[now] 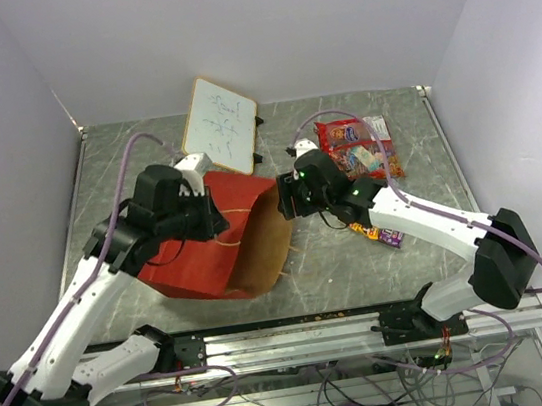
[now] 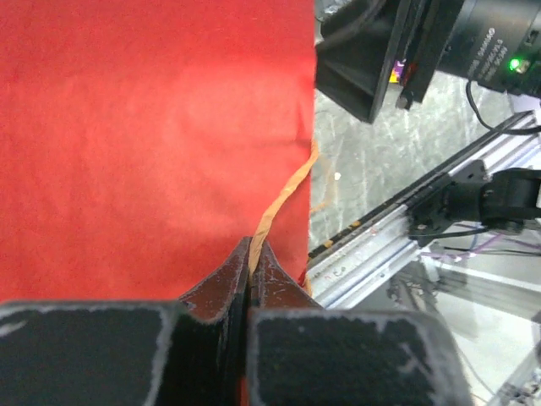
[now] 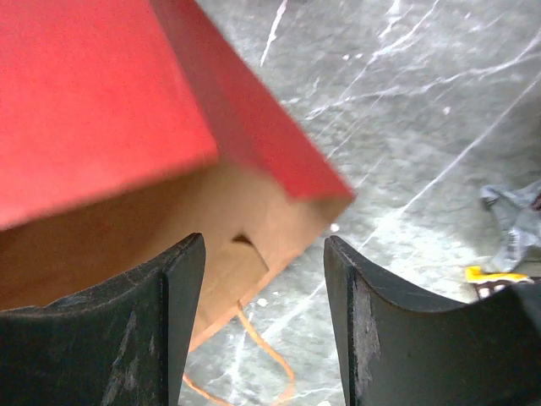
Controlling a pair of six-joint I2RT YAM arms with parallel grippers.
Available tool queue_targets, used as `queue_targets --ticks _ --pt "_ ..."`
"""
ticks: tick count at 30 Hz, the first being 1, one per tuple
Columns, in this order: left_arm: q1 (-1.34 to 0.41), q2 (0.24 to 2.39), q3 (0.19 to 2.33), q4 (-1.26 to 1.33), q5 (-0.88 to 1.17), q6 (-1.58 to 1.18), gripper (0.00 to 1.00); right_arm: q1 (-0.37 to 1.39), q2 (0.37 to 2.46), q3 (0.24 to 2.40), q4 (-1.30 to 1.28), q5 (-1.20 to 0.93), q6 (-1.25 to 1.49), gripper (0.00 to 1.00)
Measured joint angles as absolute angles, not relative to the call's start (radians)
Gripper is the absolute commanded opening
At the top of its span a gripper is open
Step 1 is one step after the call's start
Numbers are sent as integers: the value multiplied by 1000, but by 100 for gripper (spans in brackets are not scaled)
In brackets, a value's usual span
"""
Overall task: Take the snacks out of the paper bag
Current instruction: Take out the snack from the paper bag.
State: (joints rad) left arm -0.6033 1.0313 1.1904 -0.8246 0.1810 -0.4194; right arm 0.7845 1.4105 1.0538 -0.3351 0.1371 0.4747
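The paper bag (image 1: 194,264) lies on its side, red outside, with its brown mouth facing right toward my right arm. My left gripper (image 1: 214,216) is over its top side, shut on a tan twisted handle (image 2: 279,199) against the red paper (image 2: 152,127). My right gripper (image 1: 285,196) hangs open just outside the bag's mouth (image 3: 127,245) with nothing between its fingers, and a loose handle loop (image 3: 266,359) lies below it. A large red candy bag (image 1: 354,146) lies on the table at the back right. Small packets (image 1: 382,236) lie beside my right forearm, and a silver one (image 3: 511,224) shows at the right edge.
A small whiteboard (image 1: 220,124) stands tilted behind the bag. The aluminium rail (image 1: 300,335) with the arm bases runs along the near table edge. White walls close in the left, back and right sides.
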Motion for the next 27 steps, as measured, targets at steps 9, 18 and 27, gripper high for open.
queue_targets --ticks 9,18,27 --pt "-603 865 1076 -782 187 -572 7 785 1448 1219 -369 184 298 59" --pt "-603 825 1072 -783 163 -596 7 788 1556 1353 -357 142 201 60" --pt "-603 788 1084 -786 137 -591 7 792 1514 1350 -289 109 95 62"
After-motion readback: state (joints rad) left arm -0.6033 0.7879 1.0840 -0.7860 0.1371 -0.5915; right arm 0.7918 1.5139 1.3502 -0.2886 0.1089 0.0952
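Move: My open right hand hangs just outside the paper bag's mouth, whose middle lies about 6 cm to its left, 4 cm back and 4 cm lower. The whiteboard stands some 20 cm ahead and 12 cm left; the red snack pack lies 20 cm right and 11 cm ahead, the M&M's packs 20 cm right and 7 cm back. From my left hand, which holds the handle, the mouth is about 8 cm right, level front to back and 12 cm lower. I lift my empty right hand about 9 cm, bringing it some 5 cm forward and 4 cm left to beside the far upper corner of the bag's mouth. Its fingers stay open, tip up some 20 degrees and swing a little counter-clockwise. My left hand keeps its pinch on the handle, draws about 3 cm back, then eases up and left, rolling some 10 degrees. ##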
